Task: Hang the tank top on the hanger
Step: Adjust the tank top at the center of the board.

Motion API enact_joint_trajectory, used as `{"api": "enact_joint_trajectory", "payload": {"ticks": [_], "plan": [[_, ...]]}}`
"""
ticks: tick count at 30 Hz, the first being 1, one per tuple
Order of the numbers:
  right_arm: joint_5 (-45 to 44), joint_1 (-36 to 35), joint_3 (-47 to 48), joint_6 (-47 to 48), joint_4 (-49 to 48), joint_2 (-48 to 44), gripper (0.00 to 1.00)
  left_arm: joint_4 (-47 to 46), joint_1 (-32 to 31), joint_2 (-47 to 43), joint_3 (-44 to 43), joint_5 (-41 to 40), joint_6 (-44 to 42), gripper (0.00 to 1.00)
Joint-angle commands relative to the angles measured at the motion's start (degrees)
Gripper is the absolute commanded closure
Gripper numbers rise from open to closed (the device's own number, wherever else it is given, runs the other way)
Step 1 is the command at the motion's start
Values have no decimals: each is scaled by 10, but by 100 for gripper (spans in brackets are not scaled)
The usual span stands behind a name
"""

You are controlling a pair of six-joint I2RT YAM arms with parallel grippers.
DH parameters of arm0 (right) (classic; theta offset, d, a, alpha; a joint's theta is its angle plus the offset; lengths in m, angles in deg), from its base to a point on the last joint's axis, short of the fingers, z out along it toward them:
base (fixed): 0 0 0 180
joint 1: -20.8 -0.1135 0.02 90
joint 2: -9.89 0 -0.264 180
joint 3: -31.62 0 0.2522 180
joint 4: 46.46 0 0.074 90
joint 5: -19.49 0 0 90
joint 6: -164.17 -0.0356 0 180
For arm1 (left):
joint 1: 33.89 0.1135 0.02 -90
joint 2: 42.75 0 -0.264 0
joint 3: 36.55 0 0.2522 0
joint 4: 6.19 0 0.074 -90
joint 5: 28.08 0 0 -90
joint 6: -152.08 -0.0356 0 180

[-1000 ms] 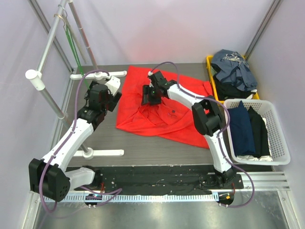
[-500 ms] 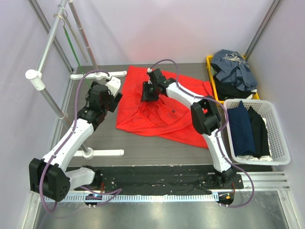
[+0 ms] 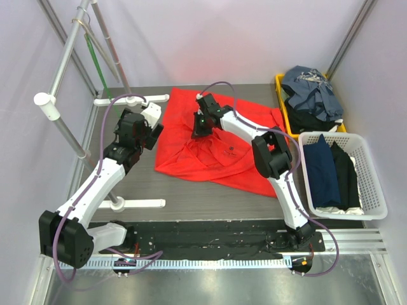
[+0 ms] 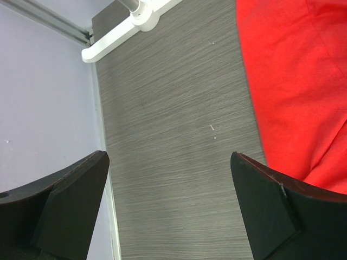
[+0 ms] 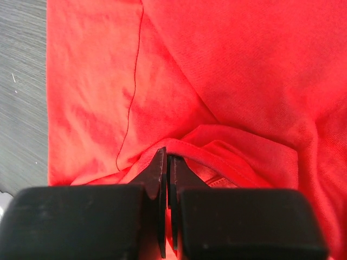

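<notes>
The red tank top lies crumpled on the dark table, near its middle. My right gripper is down on the garment's upper part. In the right wrist view its jaws are shut on a raised hem fold of the tank top. My left gripper hovers over bare table just left of the garment. Its fingers stand wide open with nothing between them, and the tank top edge is at its right. The thin green hanger hangs on the rack at the back left.
A metal rack with white feet stands along the table's left side; one foot shows in the left wrist view. A yellow tray of grey-blue clothes and a white basket of dark clothes sit on the right.
My right gripper has closed on a fold of the tank top after shifting slightly over the cloth. The left arm has stayed still.
</notes>
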Motion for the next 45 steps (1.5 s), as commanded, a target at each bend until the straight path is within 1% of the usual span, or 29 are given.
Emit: {"api": "enact_joint_trajectory", "payload": {"ticks": [1, 3, 4, 7, 9, 10, 11, 15, 17, 18, 19, 21, 23, 26, 27, 30, 39, 40, 43, 44, 45], "plan": [[14, -2, 29, 19, 1, -41, 99, -18, 3, 3, -1, 12, 10, 0], [34, 2, 31, 32, 4, -56, 99, -19, 3, 4, -1, 14, 10, 0], [67, 6, 32, 36, 4, -71, 99, -19, 3, 5, -3, 15, 10, 0], [107, 23, 31, 45, 4, -98, 99, -20, 3, 7, -4, 25, 10, 0], [162, 40, 29, 55, 1, -105, 99, -21, 3, 9, -4, 35, 9, 1], [183, 47, 28, 58, -1, -107, 99, -23, 3, 9, -3, 50, 9, 0], [233, 55, 20, 59, -9, -109, 99, -26, 3, 14, -2, 61, 9, 0], [319, 89, -7, 69, -26, -115, 99, -39, 3, 33, 2, 123, 11, 0], [315, 107, -21, 104, -10, -117, 99, -42, 3, 50, -4, 147, 13, 0], [292, 110, -26, 120, -1, -119, 99, -43, 3, 55, -7, 152, 14, 0], [282, 114, -29, 163, 11, -117, 98, -43, 3, 60, -10, 157, 15, 0], [254, 115, -38, 202, 51, -113, 96, -44, 3, 72, -20, 172, 14, 0], [246, 115, -50, 252, 93, -109, 94, -44, 3, 80, -26, 180, 17, 0], [222, 114, -79, 290, 123, -113, 84, -40, 3, 93, -37, 195, 12, 0], [215, 115, -88, 297, 127, -118, 77, -39, 3, 96, -40, 199, 12, 0], [188, 114, -106, 322, 143, -136, 68, -39, 3, 109, -43, 204, 9, 0], [140, 115, -84, 372, 225, -189, 53, -39, 3, 121, -40, 221, 6, 0], [133, 115, -80, 385, 240, -195, 49, -39, 3, 119, -38, 222, 5, 0], [100, 118, -70, 414, 268, -223, 41, -28, 3, 104, -35, 261, -4, 0], [94, 120, -68, 420, 272, -233, 36, -19, 3, 91, -34, 287, -7, 0], [91, 120, -68, 428, 275, -252, 34, -12, 3, 86, -35, 304, -10, 0]]}}
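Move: The right fingers are already shut on a gathered fold of the tank top. The small label in the cloth's open middle, where the fold is to go, lies about 12 cm to their right, 6 cm back and barely lower. The tank top's left edge is some 15 cm to their left, level with them, and its near edge about 16 cm straight back. From the empty left gripper, that left edge is roughly 7 cm right, level fore-and-aft and 18 cm below. Keep the right pinch and lift the fold about 11 cm, then swing it right, down and back towards the label, turning the hand some 25 degrees counter-clockwise; open the fingers on the way down to let the cloth go, and rise about 5 cm clear, still drifting right. Meanwhile bring the open left gripper about 8 cm right and 6 cm down towards the tank top's left edge, turning it clockwise and tipping it down, without gripping. ##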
